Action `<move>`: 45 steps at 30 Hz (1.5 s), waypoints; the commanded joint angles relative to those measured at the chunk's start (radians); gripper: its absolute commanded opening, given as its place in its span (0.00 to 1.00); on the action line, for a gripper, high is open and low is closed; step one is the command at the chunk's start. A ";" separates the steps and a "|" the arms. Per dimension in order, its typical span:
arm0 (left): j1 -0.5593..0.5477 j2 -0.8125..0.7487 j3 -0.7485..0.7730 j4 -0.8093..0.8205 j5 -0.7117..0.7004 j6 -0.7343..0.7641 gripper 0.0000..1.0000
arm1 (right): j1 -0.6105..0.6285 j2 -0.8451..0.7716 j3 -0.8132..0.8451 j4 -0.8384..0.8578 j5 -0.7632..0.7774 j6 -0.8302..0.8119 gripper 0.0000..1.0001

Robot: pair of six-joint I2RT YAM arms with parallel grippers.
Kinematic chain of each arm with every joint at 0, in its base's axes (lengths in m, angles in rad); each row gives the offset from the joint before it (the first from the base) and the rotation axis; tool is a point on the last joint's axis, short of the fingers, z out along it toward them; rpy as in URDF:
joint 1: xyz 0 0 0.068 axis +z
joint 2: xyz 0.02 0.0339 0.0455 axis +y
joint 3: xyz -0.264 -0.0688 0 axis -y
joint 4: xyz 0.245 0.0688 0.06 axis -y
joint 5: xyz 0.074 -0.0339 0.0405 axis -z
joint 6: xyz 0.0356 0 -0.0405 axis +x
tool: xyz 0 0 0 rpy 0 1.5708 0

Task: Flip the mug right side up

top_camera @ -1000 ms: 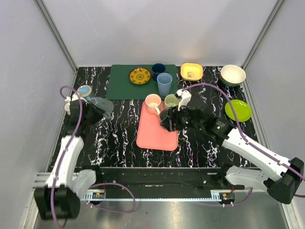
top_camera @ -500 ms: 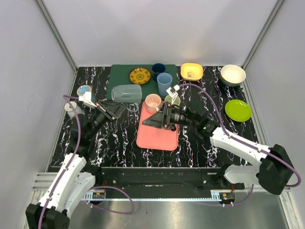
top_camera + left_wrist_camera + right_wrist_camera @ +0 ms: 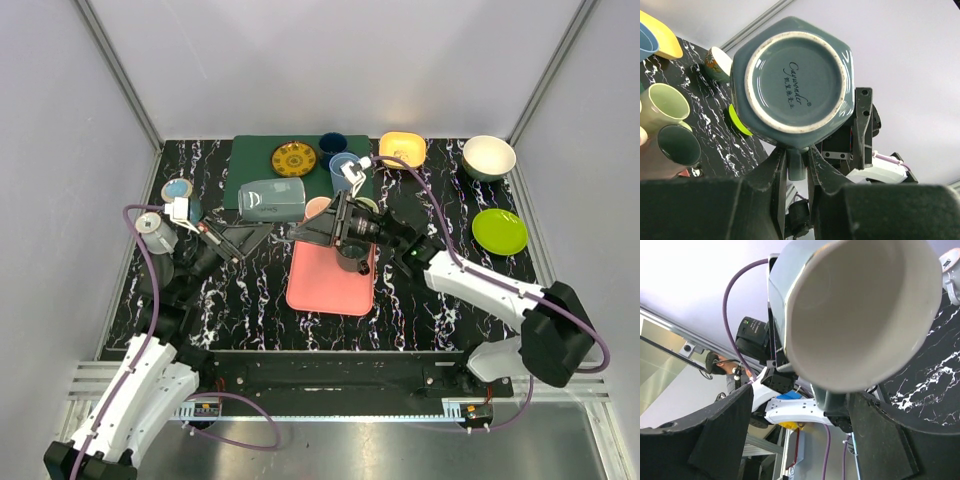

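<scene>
A grey-blue six-sided mug hangs in the air on its side above the table's middle left. My left gripper is shut on its handle. In the left wrist view the mug's base faces the camera, just beyond the left gripper. My right gripper is open, right next to the mug's mouth. In the right wrist view the mug's pale open mouth fills the frame above the wide-apart fingers of the right gripper.
A pink tray lies below the right arm with a dark mug on it and a pink mug at its far edge. Behind are a green mat, patterned plate, blue cup, yellow bowl, white bowl, green plate.
My left arm has lifted the mug from low at the left up and toward the middle. My right arm has swung left, its open gripper now at the mug's mouth.
</scene>
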 commanded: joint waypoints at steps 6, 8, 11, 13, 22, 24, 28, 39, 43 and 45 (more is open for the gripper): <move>-0.044 -0.045 0.005 0.150 0.008 -0.024 0.00 | -0.005 0.103 0.103 0.133 -0.001 0.050 0.75; -0.054 -0.046 0.002 0.143 0.004 -0.019 0.00 | -0.003 0.123 0.117 0.140 0.002 0.054 0.72; -0.066 -0.048 0.005 0.130 0.008 -0.008 0.00 | -0.003 0.146 0.138 0.162 -0.002 0.063 0.62; -0.073 -0.049 0.005 0.124 0.005 -0.004 0.00 | -0.004 0.166 0.152 0.185 -0.011 0.076 0.51; -0.080 -0.046 -0.003 0.104 0.008 0.010 0.00 | -0.003 0.235 0.210 0.304 -0.139 0.166 0.09; -0.080 -0.043 -0.004 0.094 0.004 0.016 0.00 | -0.005 0.235 0.215 0.303 -0.165 0.171 0.00; -0.080 -0.052 0.017 -0.007 -0.044 0.058 0.19 | -0.003 0.148 0.203 0.085 -0.157 0.056 0.00; -0.078 -0.149 0.258 -0.681 -0.411 0.369 0.65 | 0.003 -0.031 0.417 -0.990 0.313 -0.622 0.00; -0.078 -0.192 0.298 -0.910 -0.704 0.389 0.66 | 0.057 0.029 0.486 -1.232 0.609 -0.752 0.00; -0.078 -0.209 0.298 -0.970 -0.745 0.383 0.65 | 0.092 0.063 0.505 -1.275 0.695 -0.788 0.00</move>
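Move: My left fingers already pinch the handle of the blue-grey mug, which lies on its side in the air, mouth to my right; its body is about 5 cm ahead of my left hand. From my open right hand the mug's middle is some 6 cm ahead and 4 cm left, about level. Some 26 cm below my right hand stand the dark mug, 7 cm ahead and 11 right, and the peach mug, 18 ahead and 4 right. I slide my right hand left and forward, about 4 cm in all, and pinch the mug's handle while my left hand holds nearly still. Then my left fingers open, sink clear and back off leftward, turning counter-clockwise. My right hand swings right, down and forward over the tray, tipping its fingers down some 40 degrees and turning a little clockwise. ##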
